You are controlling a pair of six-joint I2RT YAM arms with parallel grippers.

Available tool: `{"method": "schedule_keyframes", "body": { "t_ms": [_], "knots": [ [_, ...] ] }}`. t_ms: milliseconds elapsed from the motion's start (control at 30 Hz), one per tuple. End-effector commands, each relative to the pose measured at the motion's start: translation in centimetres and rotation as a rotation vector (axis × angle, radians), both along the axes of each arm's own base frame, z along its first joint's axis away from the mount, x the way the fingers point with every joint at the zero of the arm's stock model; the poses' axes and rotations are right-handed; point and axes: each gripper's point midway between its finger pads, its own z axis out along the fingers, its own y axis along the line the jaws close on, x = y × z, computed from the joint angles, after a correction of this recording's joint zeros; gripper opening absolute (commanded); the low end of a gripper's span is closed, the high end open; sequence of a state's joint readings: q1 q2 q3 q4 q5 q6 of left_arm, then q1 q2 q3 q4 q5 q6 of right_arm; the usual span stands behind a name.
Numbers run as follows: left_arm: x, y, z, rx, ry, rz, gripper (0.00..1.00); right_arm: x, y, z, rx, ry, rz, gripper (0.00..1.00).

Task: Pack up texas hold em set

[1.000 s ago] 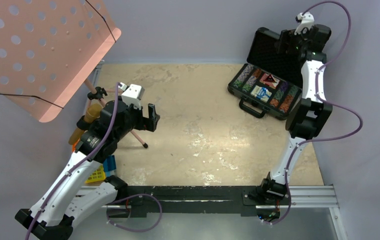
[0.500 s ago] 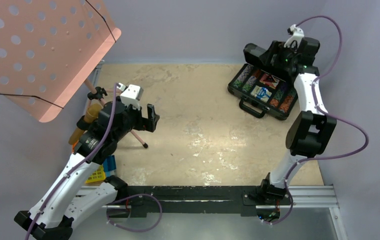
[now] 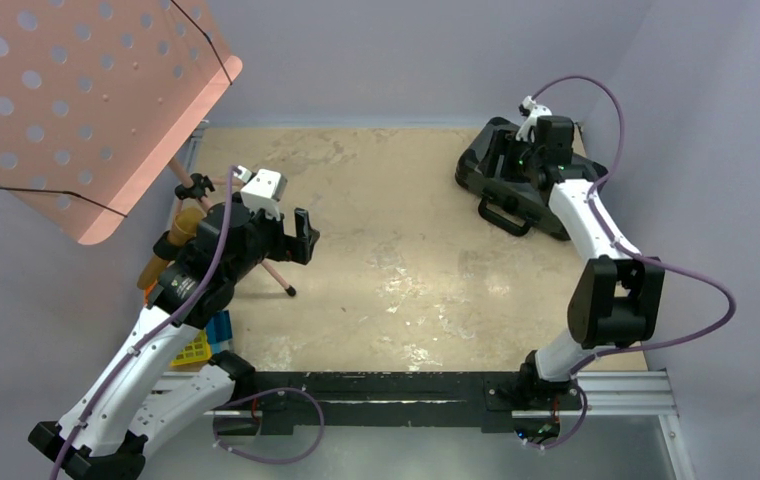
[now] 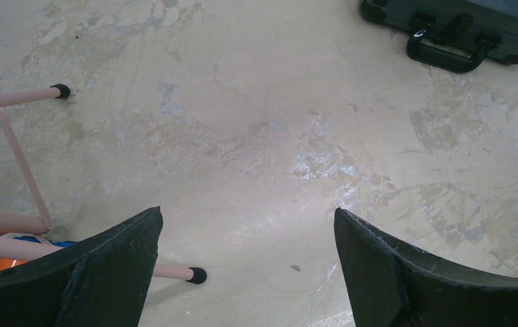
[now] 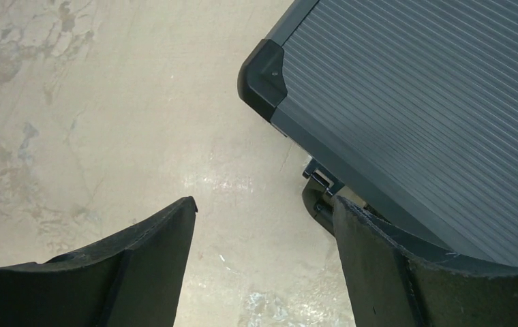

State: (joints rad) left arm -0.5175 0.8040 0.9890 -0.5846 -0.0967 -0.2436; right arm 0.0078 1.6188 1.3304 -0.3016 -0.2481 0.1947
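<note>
The texas hold em set's black briefcase (image 3: 484, 168) lies at the far right of the table with its ribbed lid (image 5: 433, 102) down over the base. Its chips and cards are hidden. The handle (image 3: 504, 215) faces the table's middle. My right gripper (image 3: 508, 160) hovers just above the lid's front left corner (image 5: 263, 78), open, with only bare table between its fingers (image 5: 263, 211). Its right finger (image 5: 406, 272) overlaps the case's front edge by a latch. Far to the left my left gripper (image 3: 306, 235) hangs open and empty over the table (image 4: 247, 218). From there the case (image 4: 461, 20) shows at the top right.
A pink perforated music stand (image 3: 86, 100) leans over the back left corner, its thin pink legs (image 4: 21, 163) reaching onto the table beside my left gripper. Yellow and blue crates (image 3: 204, 340) sit under the left arm. A wall stands close behind the case.
The case's lid went from upright to down over the base. My right gripper came forward and down with it, its jaws a little narrower. The left arm stayed still.
</note>
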Motion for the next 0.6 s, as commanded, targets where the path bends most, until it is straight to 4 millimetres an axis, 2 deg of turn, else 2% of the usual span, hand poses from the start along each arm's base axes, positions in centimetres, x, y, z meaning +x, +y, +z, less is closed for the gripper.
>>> {"method": "schedule_keyframes", "body": {
  "t_ms": [0, 167, 267, 467, 567],
  "knots": [
    [0.3, -0.2, 1.6, -0.029, -0.05, -0.005, 0.99, -1.0, -1.5, 0.4, -0.105, -0.015, -0.111, 0.77],
    [0.4, -0.3, 1.5, -0.029, -0.047, -0.006, 0.99, -3.1, -3.2, -3.3, -0.231, 0.076, -0.2, 0.75],
    [0.4, -0.4, 1.4, -0.031, -0.043, -0.011, 0.99, -4.1, -3.5, -5.3, -0.255, 0.11, -0.198, 0.75],
    [0.3, -0.5, 1.3, -0.032, -0.038, -0.016, 0.99, -4.4, -3.7, -8.3, -0.344, 0.193, -0.099, 0.78],
    [0.4, -0.6, 1.2, -0.031, -0.036, -0.016, 0.99, -4.2, -3.2, -10.0, -0.361, 0.239, -0.031, 0.78]
  ]
}}
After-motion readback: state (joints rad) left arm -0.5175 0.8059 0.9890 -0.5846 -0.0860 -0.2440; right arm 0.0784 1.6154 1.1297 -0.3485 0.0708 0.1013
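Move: Beyond and a little left of the case's handle, the right hand hangs open: the handle lies about 4 cm back, 5 cm right and some 16 cm below it. The closed case's middle is roughly 6 cm ahead and 10 cm right of the hand, its left corner about 3 cm ahead and 5 cm left. From the idle left hand the handle is some 13 cm ahead and 41 cm right. Sinking about 9 cm while drawing back some 5 cm and slightly right, the right hand comes down off the lid side towards the handle and front edge of the case. The wrist tips the fingers further down and rolls its left side lower, each by roughly 15 degrees; the fingers stay wide open, and no touch on the handle can be seen. ##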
